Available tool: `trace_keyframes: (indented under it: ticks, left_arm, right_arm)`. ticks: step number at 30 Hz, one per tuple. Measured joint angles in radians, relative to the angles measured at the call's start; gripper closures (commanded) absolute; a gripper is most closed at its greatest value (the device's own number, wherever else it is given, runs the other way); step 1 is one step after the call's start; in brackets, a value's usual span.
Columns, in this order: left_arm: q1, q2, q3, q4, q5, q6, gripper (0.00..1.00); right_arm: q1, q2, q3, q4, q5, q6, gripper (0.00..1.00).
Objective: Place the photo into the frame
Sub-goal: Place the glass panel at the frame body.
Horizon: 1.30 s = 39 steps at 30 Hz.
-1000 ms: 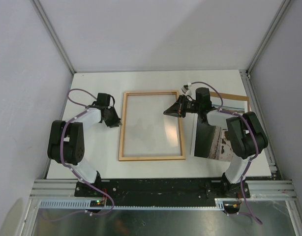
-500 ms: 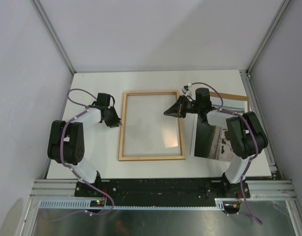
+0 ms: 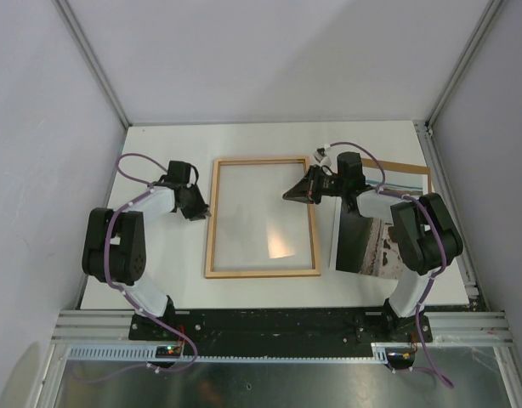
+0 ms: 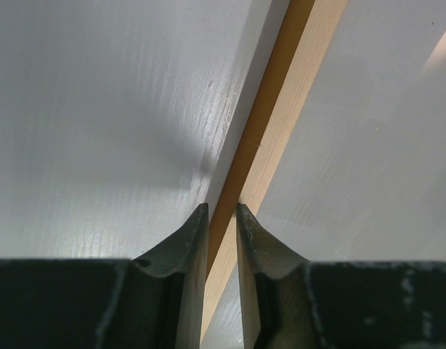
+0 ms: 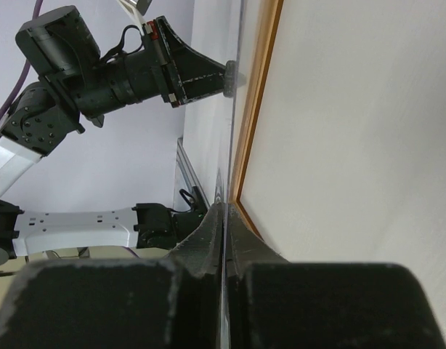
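Note:
The frame [image 3: 261,273] lies flat in the middle of the table, light wood face up. My left gripper [image 3: 205,210] is shut on its left rail; in the left wrist view the rail [image 4: 281,116] runs between the fingers of the gripper [image 4: 221,211]. My right gripper [image 3: 288,195] hovers over the frame's right rail, shut on the edge of a thin clear pane [image 3: 252,204] that spans the frame's opening. In the right wrist view the gripper [image 5: 225,207] pinches the pane [image 5: 234,109] beside the rail [image 5: 259,94]. The photo [image 3: 367,246] lies to the right, partly under the right arm.
A brown backing board [image 3: 405,170] lies at the back right, partly under the photo and the right arm. Side walls stand close on both sides, and a metal rail runs along the table's near edge.
The bright glare on the clear pane has slid down and to the left, so the pane's tilt has shifted slightly. Both arms have hardly moved.

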Motion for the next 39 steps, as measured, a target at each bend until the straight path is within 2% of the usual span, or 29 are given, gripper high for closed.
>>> trace_keyframes:
  ticks: [22, 39]
  left_arm:
    - [0.004, 0.002, 0.001, 0.008, -0.008, 0.001, 0.75]
    - [0.004, 0.002, 0.001, 0.008, -0.008, 0.002, 0.75]
  right_arm:
    - [0.004, 0.001, 0.003, -0.214, 0.113, -0.156, 1.00]
    - [0.003, 0.023, 0.004, -0.222, 0.129, -0.166, 1.00]
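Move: The right gripper still pinches the glass panel by its right-hand edge. From this hand the frame body's middle lies about 6 cm left, 1 cm back and some 12 cm below. The frame's right bar is roughly 7 cm to the hand's right and 1 cm back, equally low, and the photo some 26 cm right and 3 cm back. From the left gripper, waiting low at the left bar, the frame's middle is about 15 cm right, 1 cm back and 2 cm below. Lower the right gripper about 5 cm towards the frame body, keeping the pinch on the glass panel's edge. Let the hand ease 1.5 cm to the right on the way, and tip its left-pointing fingers some 10 degrees further down. Go quickly at first, then slow for the last centimetre or two. Keep the left gripper low at the frame's left bar. ##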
